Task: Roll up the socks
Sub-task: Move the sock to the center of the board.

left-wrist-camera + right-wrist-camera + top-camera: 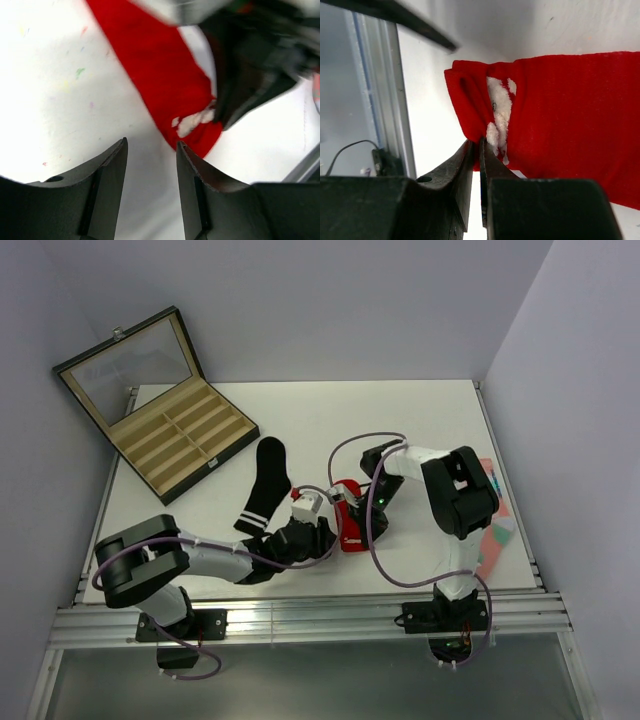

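Observation:
The red sock point(350, 532) lies on the white table point(400, 420) near the front middle, with the white pattern at its near end point(192, 121). My right gripper point(356, 512) is shut on the edge of that end, next to the white pattern point(497, 107); the jaws point(476, 141) pinch a fold of red fabric point(560, 125). My left gripper point(151, 143) is open and empty, just short of the red sock point(160, 70), its tips over bare table. The black sock point(266, 486) with two white cuff stripes lies flat to the left of both grippers.
An open black case point(160, 405) with a glass lid and wooden compartments stands at the back left. A salmon-pink sock point(497, 525) with green and white patches lies at the right edge, behind the right arm. A metal rail point(300, 615) runs along the table's front.

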`<move>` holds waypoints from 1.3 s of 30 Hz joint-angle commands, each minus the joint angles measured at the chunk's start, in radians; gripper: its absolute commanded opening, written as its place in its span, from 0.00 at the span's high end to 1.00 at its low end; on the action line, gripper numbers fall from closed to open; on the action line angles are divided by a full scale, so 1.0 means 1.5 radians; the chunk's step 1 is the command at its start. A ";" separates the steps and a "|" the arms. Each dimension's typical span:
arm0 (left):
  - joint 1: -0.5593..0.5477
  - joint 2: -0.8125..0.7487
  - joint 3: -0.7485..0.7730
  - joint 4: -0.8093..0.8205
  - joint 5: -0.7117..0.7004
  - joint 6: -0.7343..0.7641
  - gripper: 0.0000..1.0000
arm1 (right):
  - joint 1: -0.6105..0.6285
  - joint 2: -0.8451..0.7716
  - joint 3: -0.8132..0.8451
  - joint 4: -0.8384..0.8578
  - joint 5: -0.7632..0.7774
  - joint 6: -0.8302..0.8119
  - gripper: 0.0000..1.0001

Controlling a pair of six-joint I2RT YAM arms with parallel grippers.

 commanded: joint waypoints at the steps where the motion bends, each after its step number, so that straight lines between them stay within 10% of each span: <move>1: -0.025 -0.042 -0.011 0.126 -0.040 0.115 0.51 | -0.009 0.025 0.019 -0.047 0.015 -0.009 0.86; 39: -0.027 0.131 0.042 0.277 0.232 0.283 0.50 | -0.032 0.101 0.062 -0.073 0.016 0.024 0.87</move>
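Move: The red sock's near end, already pinched by the right gripper, lies about 7 cm to the right of the left hand, 1 cm back and 4 cm below. The rest of the red sock runs outward, its middle some 5 cm ahead and 5 cm right of the left hand. The black sock lies about 11 cm ahead and 14 cm left. From the right hand, the near end is about 3 cm left, level fore and aft, 1 cm below. Half-open, the left hand arcs about 6 cm right and 4 cm back to the pinned sock end, turning clockwise. ##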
